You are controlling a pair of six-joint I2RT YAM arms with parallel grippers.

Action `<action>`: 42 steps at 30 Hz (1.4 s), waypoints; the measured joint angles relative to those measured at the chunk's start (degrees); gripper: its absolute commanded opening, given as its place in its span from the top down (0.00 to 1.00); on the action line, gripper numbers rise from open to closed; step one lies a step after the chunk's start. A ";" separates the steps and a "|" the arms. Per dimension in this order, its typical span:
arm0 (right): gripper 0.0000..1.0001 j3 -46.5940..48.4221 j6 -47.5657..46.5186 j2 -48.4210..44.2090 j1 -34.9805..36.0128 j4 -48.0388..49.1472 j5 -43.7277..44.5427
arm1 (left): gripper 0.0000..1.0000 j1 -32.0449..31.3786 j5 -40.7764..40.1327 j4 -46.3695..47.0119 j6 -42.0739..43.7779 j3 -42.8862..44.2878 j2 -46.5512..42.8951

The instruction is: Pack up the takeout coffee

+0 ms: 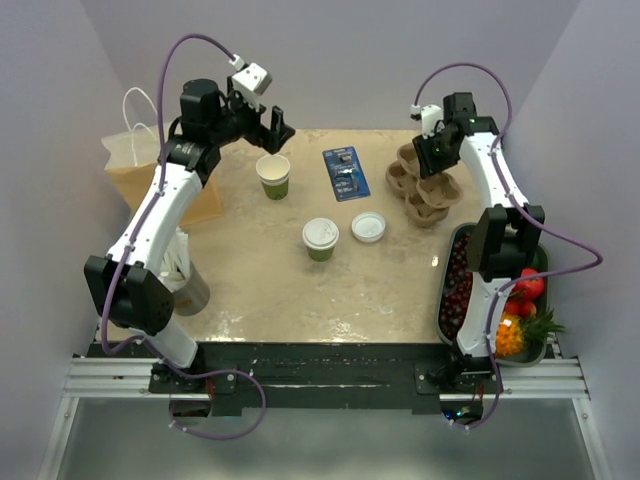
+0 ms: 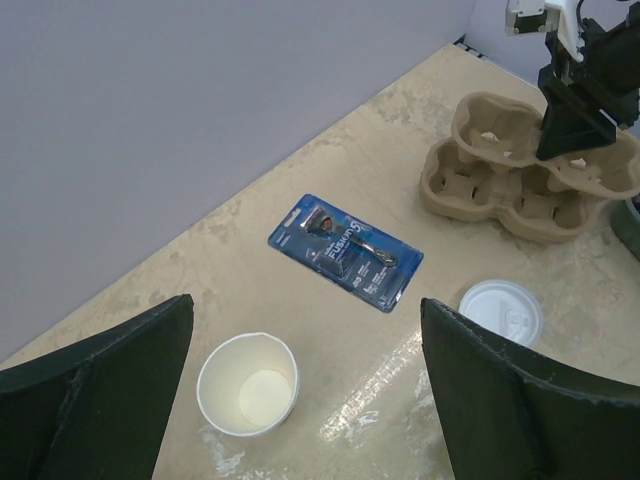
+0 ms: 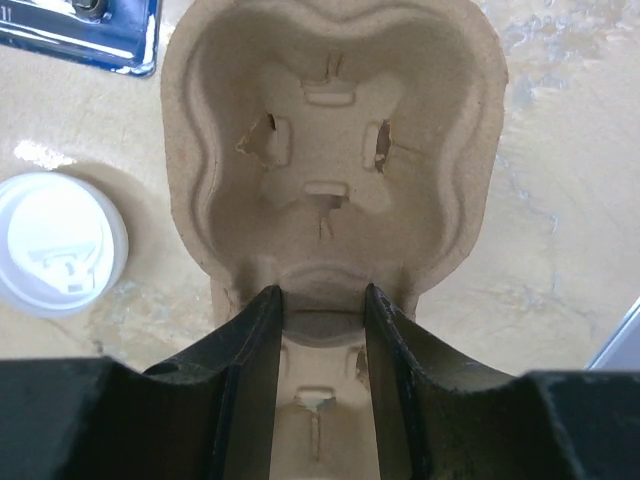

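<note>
The takeout coffee (image 1: 320, 238), a green cup with a white lid, stands mid-table and shows only in the top view. My left gripper (image 1: 278, 135) (image 2: 308, 320) hangs open above a lidless green cup (image 1: 273, 175) (image 2: 248, 383), apart from it, with nothing between its fingers. My right gripper (image 1: 437, 162) (image 3: 322, 300) is at the back right, shut on the middle ridge of a brown pulp cup carrier (image 1: 425, 185) (image 3: 335, 130) (image 2: 540, 150); a second carrier appears to lie under it.
A loose white lid (image 1: 368, 227) (image 2: 500, 312) (image 3: 55, 245) lies right of the coffee. A blue razor pack (image 1: 346, 172) (image 2: 345, 250) lies at the back. A paper bag (image 1: 135, 165) stands far left, a grey container (image 1: 185, 288) below it, and a fruit tray (image 1: 446, 262) at the right edge.
</note>
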 measured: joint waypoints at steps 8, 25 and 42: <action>1.00 -1.75 -0.94 -2.38 -3.65 0.92 -6.08 | 0.00 -1.73 -0.04 -0.17 0.55 0.00 0.00; 1.00 -29.55 -22.97 -34.23 5.66 -2.73 -21.20 | 0.00 -1.95 -4.37 -3.26 8.35 0.20 -1.57; 1.00 -53.42 -47.80 -47.04 29.05 -7.21 -16.52 | 0.00 5.25 -13.11 -5.20 13.55 6.19 -12.94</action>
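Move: The right hand already holds the upper drink carrier; the bare near table it is taken to lies about 30 cm back, 13 cm left and 12 cm below. The lidded cup is some 16 cm back and 28 left of that hand, the white lid 12 back and 15 left, the lower carrier just beneath, 2 cm left and 1 back. From the left hand the bare spot is roughly 27 cm back, 24 right, 28 below. The right hand carries the pinched carrier back some 30 cm and left, turning 75 degrees counter-clockwise; left hand rises. ##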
